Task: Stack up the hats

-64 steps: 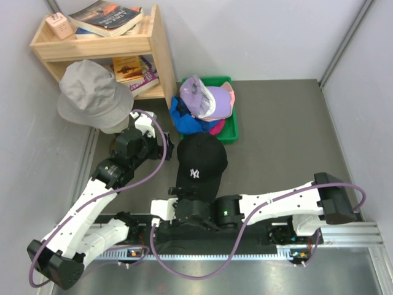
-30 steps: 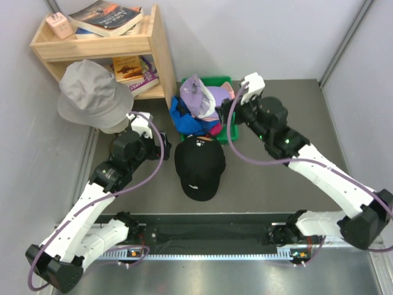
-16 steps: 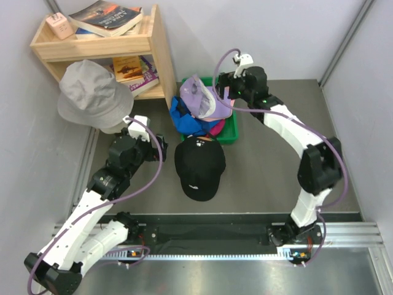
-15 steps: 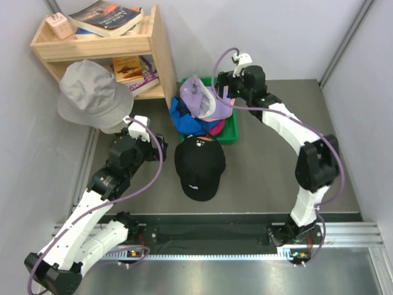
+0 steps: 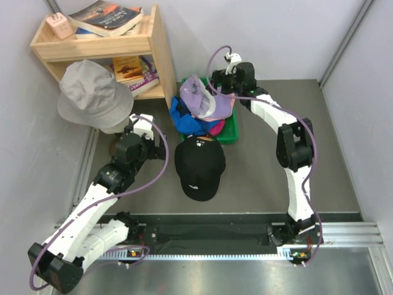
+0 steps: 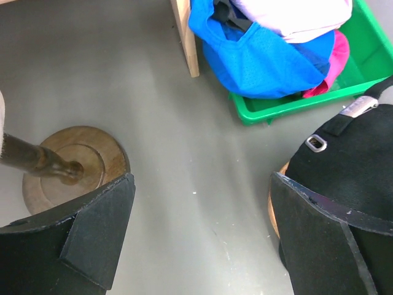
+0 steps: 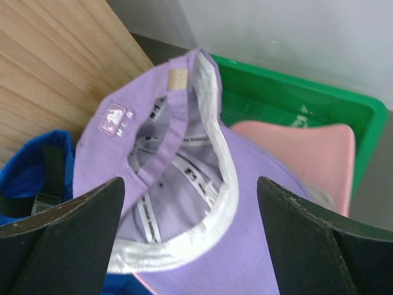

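A black hat (image 5: 199, 161) sits alone in front of the green bin (image 5: 231, 134), its back strap (image 6: 359, 107) showing at the right of the left wrist view. In the bin the lavender hat (image 5: 201, 98) lies tipped up on top, its white-banded inside (image 7: 184, 178) facing my right gripper (image 7: 190, 184). A pink hat (image 7: 307, 153) lies under it, with a blue hat (image 5: 183, 118) and a magenta hat (image 5: 216, 127) beside them. My right gripper (image 5: 216, 91) hangs open just above the lavender hat. My left gripper (image 5: 156, 136) is open over bare floor (image 6: 201, 184), left of the black hat.
A grey bucket hat (image 5: 92, 95) hangs on a stand with a round wooden base (image 6: 73, 161) by the left gripper. A wooden shelf (image 5: 156, 55) with books stands behind it, touching the bin. Walls close in on the left, back and right.
The right arm has left the black hat on a stand, swung to the bin, then moved left over the lavender hat. The left arm has shifted only slightly.
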`<control>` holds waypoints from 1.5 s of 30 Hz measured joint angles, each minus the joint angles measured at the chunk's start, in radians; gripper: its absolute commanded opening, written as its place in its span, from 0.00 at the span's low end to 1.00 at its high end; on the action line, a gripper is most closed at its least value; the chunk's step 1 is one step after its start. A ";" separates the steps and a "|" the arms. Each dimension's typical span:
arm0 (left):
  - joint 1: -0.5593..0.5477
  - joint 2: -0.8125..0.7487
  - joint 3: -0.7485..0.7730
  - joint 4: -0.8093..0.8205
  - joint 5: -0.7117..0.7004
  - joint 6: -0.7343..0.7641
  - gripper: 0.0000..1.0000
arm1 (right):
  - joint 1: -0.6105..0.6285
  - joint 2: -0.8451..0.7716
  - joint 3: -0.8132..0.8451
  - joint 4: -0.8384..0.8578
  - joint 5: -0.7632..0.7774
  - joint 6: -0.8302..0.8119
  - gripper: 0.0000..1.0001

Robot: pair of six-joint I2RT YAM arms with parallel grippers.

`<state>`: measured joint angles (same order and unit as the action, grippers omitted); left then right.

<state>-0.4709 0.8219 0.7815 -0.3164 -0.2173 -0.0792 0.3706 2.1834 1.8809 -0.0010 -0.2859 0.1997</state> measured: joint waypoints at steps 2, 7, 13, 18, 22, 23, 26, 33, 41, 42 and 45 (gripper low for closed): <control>0.001 0.006 0.000 0.001 -0.006 0.002 0.95 | 0.000 0.030 0.025 0.029 -0.026 0.016 0.87; 0.006 0.008 0.000 0.002 -0.015 0.004 0.95 | 0.004 0.124 0.120 0.099 -0.083 0.063 0.83; 0.013 0.008 0.000 0.002 -0.024 0.004 0.95 | 0.016 0.274 0.308 0.136 -0.111 0.107 0.81; 0.016 0.008 0.000 0.002 -0.027 0.004 0.95 | 0.030 0.363 0.410 0.135 -0.117 0.127 0.79; 0.019 0.008 0.000 0.002 -0.027 0.004 0.95 | 0.047 0.394 0.426 0.136 -0.116 0.135 0.78; 0.019 0.008 0.000 0.002 -0.027 0.003 0.95 | 0.052 0.399 0.429 0.134 -0.117 0.137 0.78; 0.020 0.008 0.000 0.002 -0.027 0.003 0.95 | 0.063 0.418 0.447 0.133 -0.117 0.137 0.79; 0.021 0.001 0.000 0.001 -0.027 0.003 0.95 | 0.072 0.444 0.493 0.146 -0.107 0.137 0.68; 0.024 -0.008 0.000 0.001 -0.027 0.003 0.95 | 0.072 0.473 0.498 0.167 -0.100 0.135 0.12; 0.024 -0.008 0.000 0.001 -0.027 0.003 0.95 | 0.072 0.476 0.498 0.166 -0.100 0.138 0.05; 0.025 -0.010 0.000 0.001 -0.027 0.003 0.95 | 0.072 0.473 0.494 0.174 -0.104 0.136 0.00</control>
<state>-0.4458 0.8124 0.7815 -0.3153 -0.2443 -0.0761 0.4431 2.6568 2.3745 0.1734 -0.3901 0.3355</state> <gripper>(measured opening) 0.952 0.033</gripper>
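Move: The purple hat in the green bin has its middle about 5 cm to the right hand's left, 2 cm back and 7 cm below; its buckled strap is farther along, some 5 cm ahead of the hand, 10 cm left and 4 cm down. The blue hat lies roughly 9 cm back, 12 cm left and 11 cm below, the pale pink hat 1 cm back, 4 cm right and 10 cm below. From the left hand the purple hat is about 25 cm ahead, 19 cm right and 8 cm below. Leftward about 10 cm and forward some 5, the right hand swings over the bin to the purple hat's strap, level at first and then sinking about 4 cm, the wrist rolling left side up and turning a little counter-clockwise. At the end of the way its wide-open fingers shut and pinch the strap just by the gold buckle. ##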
